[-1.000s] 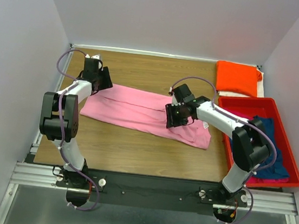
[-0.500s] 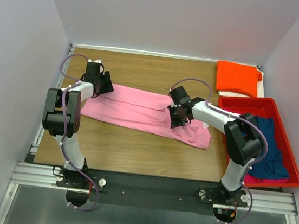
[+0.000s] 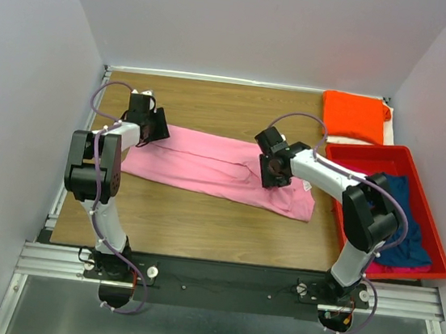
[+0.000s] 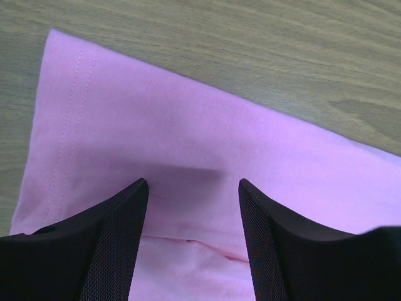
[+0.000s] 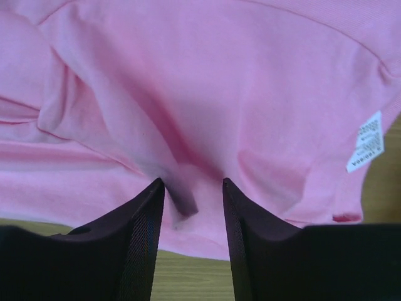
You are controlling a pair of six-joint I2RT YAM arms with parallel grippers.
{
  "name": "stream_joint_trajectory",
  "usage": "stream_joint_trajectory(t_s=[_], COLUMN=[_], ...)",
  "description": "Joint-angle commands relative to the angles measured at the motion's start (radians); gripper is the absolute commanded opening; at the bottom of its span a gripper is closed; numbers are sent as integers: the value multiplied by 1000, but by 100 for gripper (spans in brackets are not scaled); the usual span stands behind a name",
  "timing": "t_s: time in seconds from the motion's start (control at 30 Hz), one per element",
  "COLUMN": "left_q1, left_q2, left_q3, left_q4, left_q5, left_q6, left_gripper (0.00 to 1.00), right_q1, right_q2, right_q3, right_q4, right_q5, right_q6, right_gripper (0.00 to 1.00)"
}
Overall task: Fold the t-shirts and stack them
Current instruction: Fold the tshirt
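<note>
A light pink t-shirt (image 3: 207,165) lies folded into a long band across the middle of the table. My left gripper (image 3: 158,130) stands open over its left end; in the left wrist view the gripper (image 4: 191,185) has pink cloth (image 4: 188,125) and a seam below the gap. My right gripper (image 3: 273,173) is open over the shirt's right part, and in the right wrist view the gripper (image 5: 192,183) straddles a raised crease near the near hem. An orange t-shirt (image 3: 354,115) lies folded at the back right. A navy t-shirt (image 3: 403,209) and a magenta one (image 3: 380,269) lie in the bin.
The red plastic bin (image 3: 370,151) stands along the table's right side. A strip of white cloth (image 3: 355,140) shows under the orange shirt. A white care label (image 5: 365,143) sticks out at the pink shirt's right edge. Grey walls close in the table on three sides.
My right gripper has shifted a little toward the back right over the pink shirt. The left gripper has barely moved, and the shirt lies much as before.
</note>
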Motion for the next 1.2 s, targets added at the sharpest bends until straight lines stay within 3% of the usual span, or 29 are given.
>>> stream_joint_trajectory(t_s=[0.0,0.17,0.27,0.43,0.53,0.67,0.93,1.17], left_q1=[4,4,4,5,4,4,7,8], left_q2=[14,8,3,8,9,8,0,2], left_q3=[-2,-2,-7,-16,-22,-31,-46,-43], left_q4=[4,0,1,3,6,7,4,0], left_q5=[10,-1,-3,-1,-1,-3,-12,-9], left_q6=[26,29,30,30,29,27,37,43], left_gripper=[68,68,68,68,68,68,68,68], right_q1=[3,4,6,20,26,27,27,26], right_q2=[-11,-25,-41,-25,-4,50,134,124], right_q3=[63,151,219,280,265,245,195,159], right_q4=[-89,-119,-119,-97,-58,-37,-45,-51], right_q5=[131,163,103,-113,-341,-536,-498,-333], right_q6=[16,-13,-70,-183,-205,-228,-171,-102], right_gripper=[51,52,53,53,52,52,50,48])
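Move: The right hand has just laid down the near-right part of the t-shirt. The folded sleeve's left edge lies about 7 cm to its left, 2 cm back and 3 cm below. The white neck label is some 10 cm to its right and 1 cm ahead, the shirt's near-right corner roughly 12 cm right and 9 cm back. From the left hand, that sleeve edge lies about 28 cm to the right and 11 cm back, slightly lower. Up and forward first, the right hand lifts about 8 cm clear of the t-shirt with its fingers already parted, arcs left and back over the folded part, then sinks again to roughly its starting height, ending some 8 cm left of its start at the folded sleeve's left edge. On the way the wrist turns about 20 degrees counter-clockwise and its fingertips swing out to the left; the fingers stay about half open. ##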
